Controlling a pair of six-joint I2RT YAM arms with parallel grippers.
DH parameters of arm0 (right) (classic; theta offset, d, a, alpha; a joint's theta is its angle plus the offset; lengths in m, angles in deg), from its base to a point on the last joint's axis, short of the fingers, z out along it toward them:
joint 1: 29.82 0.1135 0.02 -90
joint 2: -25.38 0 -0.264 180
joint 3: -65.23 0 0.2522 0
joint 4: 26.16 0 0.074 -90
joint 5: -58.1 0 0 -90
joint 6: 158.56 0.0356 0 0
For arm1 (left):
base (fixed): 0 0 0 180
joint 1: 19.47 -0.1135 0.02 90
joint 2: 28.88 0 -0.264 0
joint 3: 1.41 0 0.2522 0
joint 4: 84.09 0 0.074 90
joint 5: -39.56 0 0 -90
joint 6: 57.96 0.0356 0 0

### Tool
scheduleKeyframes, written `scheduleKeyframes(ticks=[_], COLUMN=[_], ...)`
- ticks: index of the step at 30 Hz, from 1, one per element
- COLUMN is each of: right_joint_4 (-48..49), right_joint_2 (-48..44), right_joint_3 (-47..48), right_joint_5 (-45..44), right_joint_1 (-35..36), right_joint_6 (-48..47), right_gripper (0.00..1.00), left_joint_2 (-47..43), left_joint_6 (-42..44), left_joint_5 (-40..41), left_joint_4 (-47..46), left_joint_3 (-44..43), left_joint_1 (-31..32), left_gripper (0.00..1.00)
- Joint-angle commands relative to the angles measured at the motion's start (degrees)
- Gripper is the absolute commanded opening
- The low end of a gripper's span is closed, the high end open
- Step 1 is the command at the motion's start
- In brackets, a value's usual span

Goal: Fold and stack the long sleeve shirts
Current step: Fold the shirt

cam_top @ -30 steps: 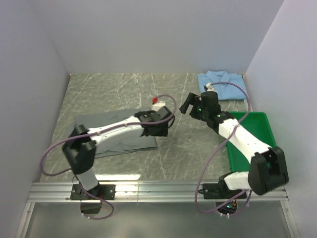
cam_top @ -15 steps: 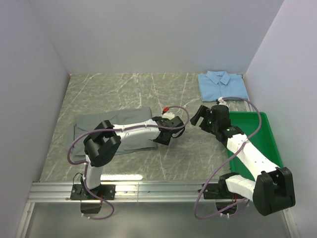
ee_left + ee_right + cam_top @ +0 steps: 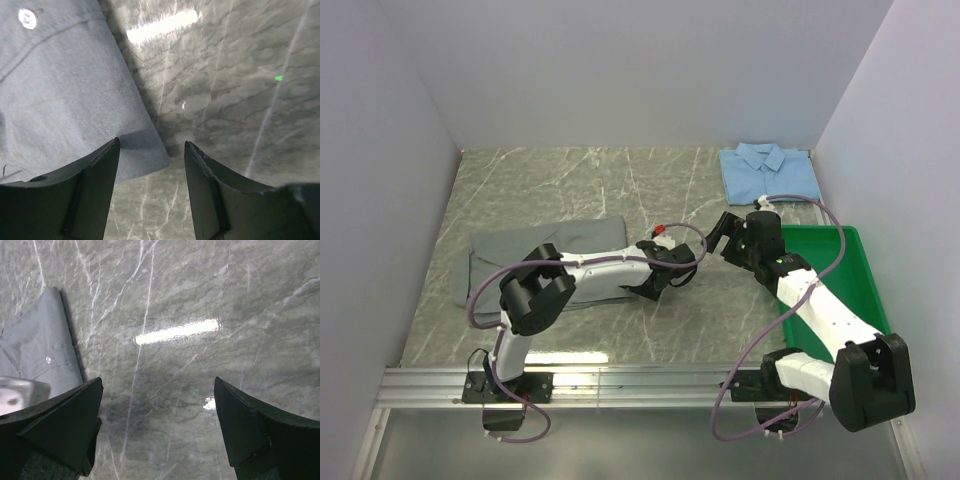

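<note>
The grey long sleeve shirt [image 3: 535, 250] lies folded at the left-centre of the table. My left arm reaches across it, and my left gripper [image 3: 676, 272] hangs open just past its right edge. In the left wrist view a corner of the grey shirt [image 3: 65, 95] lies on the table under the gap of the left gripper [image 3: 151, 145], apart from both fingers. The light blue shirt [image 3: 769, 172] sits folded at the back right. My right gripper [image 3: 724, 234] stands wide open over bare table; the right wrist view shows the right gripper [image 3: 157, 382] holding nothing, with the grey shirt [image 3: 40, 347] to its left.
A green plastic tray [image 3: 845, 262] stands at the right edge, partly under my right arm. White walls close in the table [image 3: 580, 185] at the left, back and right. Cables loop around both arms.
My left gripper has moved lower, just past the grey shirt's right edge. The shirt lies much as before. My right gripper has drawn back a little to the right.
</note>
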Motion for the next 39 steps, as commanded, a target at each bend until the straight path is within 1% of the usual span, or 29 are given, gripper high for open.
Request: scheduleKeyframes(ticks=[1,4,7,10,11,12,14,18,20,21,23,24,26,27,29,30,33,36,39], right_joint_4=[2.0,2.0,2.5,3.2,3.4,3.7,5.1,7.4,9.2,10.1,15.4,19.3,23.5,27.1,29.4,30.1,35.7,38.1,38.4], right_joint_2=[-0.1,-0.5,-0.9,-1.0,-1.0,-0.7,-0.3,3.0,4.9,7.1,9.9,13.5,17.5,21.5,25.2,28.6,34.8,39.3,42.2], right_joint_3=[-0.7,-0.9,-1.3,-1.8,-2.0,-2.2,-2.4,-1.7,-1.4,-1.2,-1.5,-1.4,-0.9,0.0,1.7,3.5,6.3,9.2,12.3], right_joint_5=[-0.2,-0.3,-0.3,0.8,1.1,1.9,3.6,8.7,13.4,15.3,22.0,24.2,29.9,30.9,32.8,33.2,35.3,36.9,37.7], right_joint_1=[-0.6,-0.9,-1.6,-2.1,-2.1,-2.2,-2.3,-2.2,-2.2,-2.1,-1.9,-1.7,-0.2,1.6,3.5,4.6,7.3,9.5,11.5], right_joint_6=[0.1,0.3,0.5,0.8,0.8,0.9,0.8,1.4,2.3,3.6,5.9,8.5,11.3,13.3,14.4,15.2,18.1,20.3,20.3], right_gripper=[0.99,0.98,0.98,0.98,0.98,0.98,0.97,0.97,0.98,0.98,1.00,1.00,1.00,1.00,1.00,1.00,1.00,1.00,0.96], left_joint_2=[2.0,3.0,3.5,4.0,3.7,3.5,2.6,0.6,-1.5,-2.4,-5.2,-6.1,-8.1,-9.0,-9.6,-9.7,-10.7,-11.1,-10.8], left_joint_6=[-0.4,-0.3,-0.6,-0.6,-0.6,-0.7,-0.8,-1.2,-1.4,-1.4,-1.0,-0.9,-0.7,-0.7,-0.6,-0.7,-0.9,-0.8,-0.7], left_joint_5=[-0.7,-1.9,-3.0,-3.0,-3.1,-3.0,-3.1,-3.2,-3.2,-3.5,-5.1,-5.7,-6.8,-7.2,-7.9,-8.3,-10.4,-11.9,-12.7], left_joint_4=[2.3,1.5,1.0,1.2,0.9,1.0,0.6,-0.3,-1.0,-2.0,-3.2,-3.9,-5.1,-5.2,-5.0,-5.0,-5.8,-7.0,-7.4], left_joint_3=[-1.5,-1.1,0.1,0.7,0.9,1.1,1.6,2.9,3.7,3.9,4.4,4.5,4.3,3.7,3.0,2.2,1.4,1.1,0.4], left_joint_1=[0.2,0.2,0.1,0.1,0.0,0.0,-0.5,-1.4,-1.7,-1.7,-1.8,-1.9,-1.9,-1.9,-1.9,-1.9,-1.9,-1.9,-1.9], left_gripper=[0.59,0.56,0.50,0.40,0.29,0.22,0.12,0.05,0.01,0.01,0.00,0.00,0.01,0.01,0.01,0.01,0.02,0.02,0.03])
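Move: The grey shirt's near right corner lies between the left hand's parted fingers, about 1 cm back, 1 cm to its left and 3 cm below; the shirt's far right corner is some 19 cm ahead, 2 cm left. From the right hand, the shirt's right edge lies about 1 cm ahead, 20 cm left and 10 cm below, with the blue shirt roughly 24 cm ahead, 7 cm right, and the green bin's middle some 8 cm back, 22 cm right. The left hand sinks about 2 cm and shuts its half-open fingers on the shirt's near right corner, then carries the pinched cloth up some 5 cm and a few centimetres to the right, rolling slightly. After barely stirring at first, the right hand sweeps about 17 cm left and 6 cm down towards the shirt's right edge, rolling its left side up and turning counter-clockwise, and arrives beneath the left wrist with wide-open fingers either side of the cloth edge. ##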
